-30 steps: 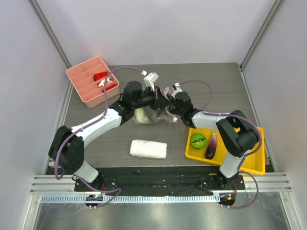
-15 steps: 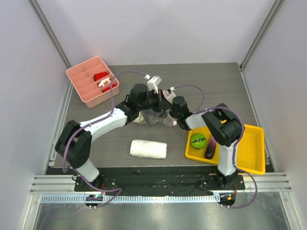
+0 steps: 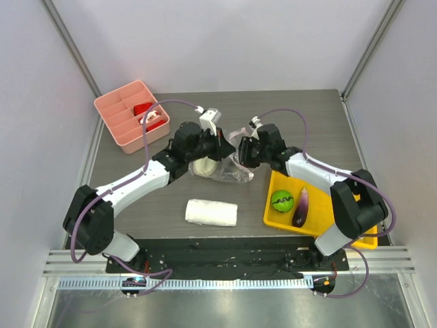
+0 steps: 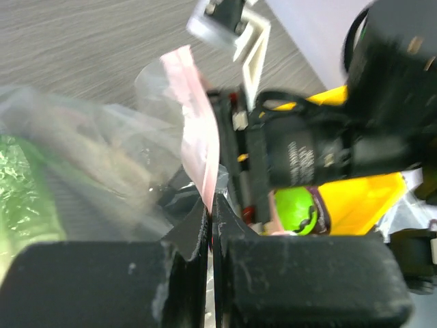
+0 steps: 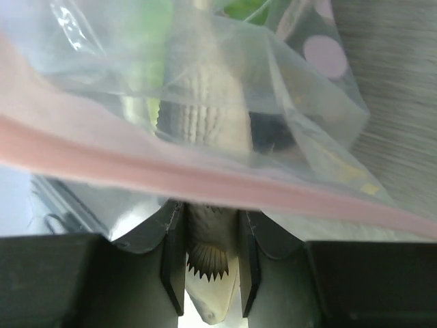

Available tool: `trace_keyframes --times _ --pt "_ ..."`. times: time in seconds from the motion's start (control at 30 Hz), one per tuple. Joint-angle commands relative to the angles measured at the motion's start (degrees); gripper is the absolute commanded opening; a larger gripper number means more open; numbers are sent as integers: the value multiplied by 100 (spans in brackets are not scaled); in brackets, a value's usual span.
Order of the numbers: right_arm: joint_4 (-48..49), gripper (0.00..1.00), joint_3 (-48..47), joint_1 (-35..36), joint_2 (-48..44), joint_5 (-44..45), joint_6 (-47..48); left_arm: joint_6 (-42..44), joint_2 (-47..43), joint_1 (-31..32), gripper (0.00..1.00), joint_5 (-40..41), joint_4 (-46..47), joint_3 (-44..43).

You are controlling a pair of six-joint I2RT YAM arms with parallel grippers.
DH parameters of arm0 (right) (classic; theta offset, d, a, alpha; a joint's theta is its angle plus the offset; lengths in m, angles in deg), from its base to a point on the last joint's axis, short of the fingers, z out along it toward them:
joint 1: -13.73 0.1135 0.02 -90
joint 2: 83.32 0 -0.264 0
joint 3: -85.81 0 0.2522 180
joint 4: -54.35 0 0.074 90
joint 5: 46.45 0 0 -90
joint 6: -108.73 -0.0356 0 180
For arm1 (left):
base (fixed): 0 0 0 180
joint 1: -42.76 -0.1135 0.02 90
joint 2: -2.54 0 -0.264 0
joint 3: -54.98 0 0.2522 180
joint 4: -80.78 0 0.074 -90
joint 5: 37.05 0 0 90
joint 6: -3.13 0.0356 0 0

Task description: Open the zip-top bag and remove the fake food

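Observation:
The zip-top bag (image 3: 229,171), clear with a pink zip strip (image 4: 196,130), lies mid-table between both arms. My left gripper (image 4: 210,205) is shut on the pink strip at the bag's mouth. My right gripper (image 5: 208,215) reaches in under the strip (image 5: 205,186), its jaws shut on the pale ribbed base of the cabbage (image 5: 205,123). From above, the cabbage (image 3: 202,166) shows through the plastic beside the left gripper (image 3: 217,149), with the right gripper (image 3: 244,153) close by. The green striped ball (image 3: 282,200) and purple eggplant (image 3: 301,207) lie in a yellow tray (image 3: 355,219).
A folded white towel (image 3: 212,212) lies near the front, just below the bag. A pink divided box (image 3: 123,123) with red-white items stands at the back left. The yellow tray sits at the table's right front, under the right arm's forearm.
The right gripper's jaws have closed from wide onto the cabbage inside the bag. Both wrists and the bag have shifted slightly; the left gripper has kept its hold on the strip.

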State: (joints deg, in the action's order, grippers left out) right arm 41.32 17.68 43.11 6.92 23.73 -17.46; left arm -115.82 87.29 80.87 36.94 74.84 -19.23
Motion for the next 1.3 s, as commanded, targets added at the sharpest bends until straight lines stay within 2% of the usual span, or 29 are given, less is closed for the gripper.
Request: trace_keyframes --times 0.0,0.17,0.27,0.37,0.4,0.47,0.5,0.57,0.7,0.77,0.83,1.03,1.17,1.27 --pt "-2321 2 -785 -47 -198 47 1209 276 -178 -49 0 265 -61 191" --pt "-2858 1 -978 -126 -779 31 1508 346 -204 -40 0 151 -70 393" --pt "-2983 1 -1146 -205 -815 223 1475 215 -196 -49 0 -418 280 586" --pt "-2641 1 -1147 -267 -762 293 896 -119 -143 -40 0 -1096 1043 841" --pt "-2387 1 -1050 -310 -814 398 233 -363 -117 -40 0 -1228 1186 876" --pt "-1456 2 -681 -311 -859 444 -421 -611 49 -14 0 -1737 1458 885" --pt "-1340 1 -680 -328 -772 461 -746 -812 76 21 0 -1861 1721 894" --pt "-1575 1 -1013 -337 -474 672 -759 -884 103 82 0 -1950 1890 947" --pt "-1646 1 -1233 -513 -454 295 -917 -709 138 127 0 -1792 1514 903" --pt "-1997 1 -1409 -557 -577 111 -733 -385 129 135 0 -1486 926 833" --pt "-2617 1 -1706 -635 -726 -101 -461 -156 94 136 0 -1248 452 789" --pt "-4060 1 -2139 -829 -1051 -989 849 398 94 136 0 -711 -201 596" --pt "-4160 1 -1771 -838 -1306 -1778 798 487 59 136 0 -211 -535 411" --pt "-4247 1 -1481 -803 -1656 -2001 682 504 42 127 0 264 -693 218"
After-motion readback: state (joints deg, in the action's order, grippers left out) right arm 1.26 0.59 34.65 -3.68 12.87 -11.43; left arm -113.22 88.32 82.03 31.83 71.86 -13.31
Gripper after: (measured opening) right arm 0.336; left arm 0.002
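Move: The right hand already grips the fish by its head end, with the yellow bin's middle about 30 cm to its right, 16 cm back and 10 cm below. In the bin, the watermelon sits some 16 cm right and 14 cm back of that hand, the eggplant 23 cm right and 16 cm back. The lettuce in the bag is about 12 cm left, level and a little lower. From the left hand, the bin is roughly 34 cm right, 16 cm back and well below. Back and to the right, then briefly forward again, and finally up and back: the right hand tugs the fish in a wavering pull towards the yellow bin's side, ending about 9 cm higher and 6 cm farther right, its grip unchanged. The left hand keeps the bag's pink rim pinched shut between its fingers and works against it, sinking some 6 cm and drawing back, with a short rise midway. ##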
